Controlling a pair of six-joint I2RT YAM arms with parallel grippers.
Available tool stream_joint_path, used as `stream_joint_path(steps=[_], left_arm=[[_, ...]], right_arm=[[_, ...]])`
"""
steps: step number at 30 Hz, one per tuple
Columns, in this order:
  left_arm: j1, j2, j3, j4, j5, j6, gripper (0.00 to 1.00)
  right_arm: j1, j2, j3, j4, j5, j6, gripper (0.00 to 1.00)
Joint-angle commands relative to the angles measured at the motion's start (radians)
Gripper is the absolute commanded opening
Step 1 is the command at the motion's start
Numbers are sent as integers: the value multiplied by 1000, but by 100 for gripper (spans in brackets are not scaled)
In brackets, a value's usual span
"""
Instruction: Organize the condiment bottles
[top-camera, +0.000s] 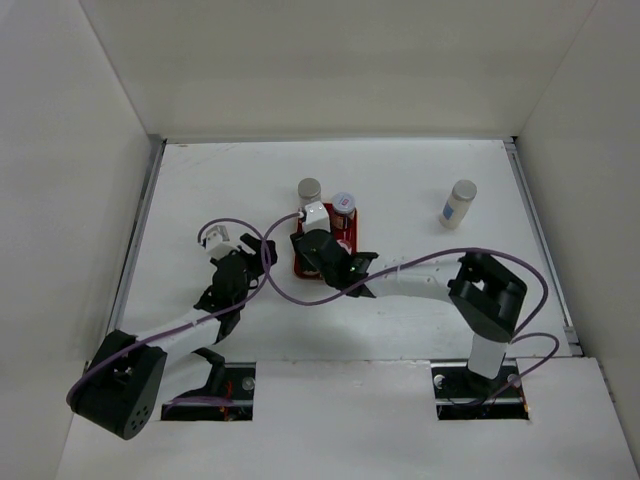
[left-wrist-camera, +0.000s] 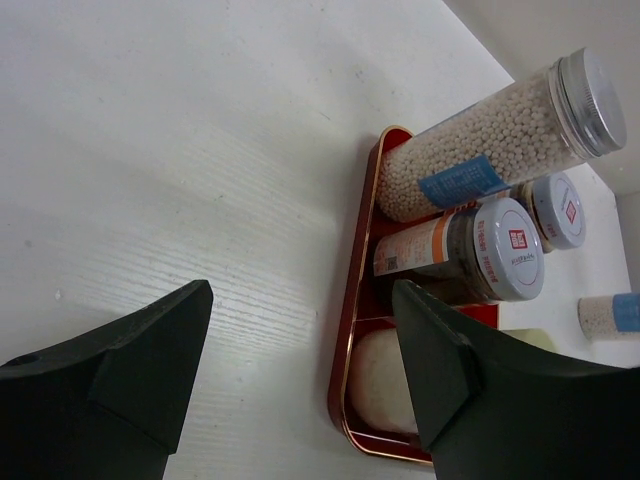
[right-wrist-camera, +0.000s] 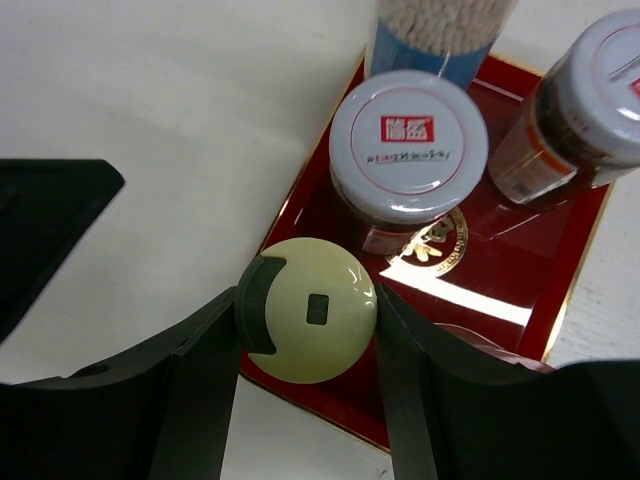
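My right gripper (right-wrist-camera: 308, 330) is shut on the yellow-capped bottle (right-wrist-camera: 308, 308), with a finger on each side of the cap. It holds the bottle at the near left corner of the red tray (right-wrist-camera: 520, 290). The bottle's pale body (left-wrist-camera: 385, 385) shows inside the tray's end compartment. A white-lidded jar (right-wrist-camera: 408, 145), a second jar (right-wrist-camera: 585, 100) and a tall grey-capped, blue-banded bottle (left-wrist-camera: 490, 150) stand in the tray. Another blue-banded bottle (top-camera: 459, 202) stands alone at the far right. My left gripper (left-wrist-camera: 300, 360) is open over bare table, left of the tray (top-camera: 352, 236).
White walls enclose the table on the left, back and right. My right arm (top-camera: 430, 285) stretches across the table's middle towards the tray, and a purple cable (top-camera: 270, 275) loops between the two arms.
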Motion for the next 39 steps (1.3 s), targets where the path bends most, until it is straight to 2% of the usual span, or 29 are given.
stream_joint_path(steps=[1, 3, 5, 7, 9, 13, 16, 21, 25, 28, 30, 34, 39], left_arm=[[10, -15, -6, 41, 1, -13, 71], [9, -23, -7, 41, -4, -13, 71], [7, -12, -9, 47, -5, -13, 71], [9, -4, -4, 47, 3, -14, 71], [7, -12, -4, 45, 6, -16, 71], [9, 2, -3, 48, 6, -16, 71], [9, -15, -4, 44, 4, -16, 71], [4, 3, -1, 45, 12, -17, 71], [0, -1, -3, 48, 4, -17, 72], [0, 6, 0, 48, 13, -19, 71], [-4, 2, 0, 48, 9, -19, 72], [1, 23, 5, 48, 13, -19, 72], [6, 9, -1, 48, 9, -20, 72]], right_arm=[[5, 29, 61, 66, -6, 19, 48], [5, 48, 63, 63, -3, 26, 51], [5, 48, 63, 52, 2, 34, 63], [11, 27, 57, 45, 3, 37, 80], [11, -16, 52, 31, 7, 36, 89], [-3, -162, 14, 17, 7, 34, 95], [-81, -310, -55, 26, 7, 36, 95], [-283, -561, -178, 32, -3, 42, 98], [-545, -674, -250, -10, 65, 26, 100], [-745, -658, -259, -56, 100, 31, 100], [-828, -589, -232, -84, 79, 29, 100], [-880, -436, -151, -96, -2, 11, 100], [-943, -273, -66, -93, -33, -1, 100]])
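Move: The right hand holds the green-capped bottle over the red tray's near-left corner. The last bead bottle stands alone, about 39 cm to this hand's right and 13 cm farther out, its middle roughly level. By the corner, the front jar is some 7 cm ahead and 2 cm right, the pink-capped bottle about 8 cm right and straight across. From the left hand the last bead bottle lies about 56 cm right and 11 cm ahead. Down a touch, and the right hand opens its fingers wide to let go of the green-capped bottle in the tray corner. It climbs some 18 cm and swings about 40 cm right and 12 cm forward, turning roughly 50 degrees clockwise, then sinks towards the last bead bottle, fingers open around the line of its lid. ##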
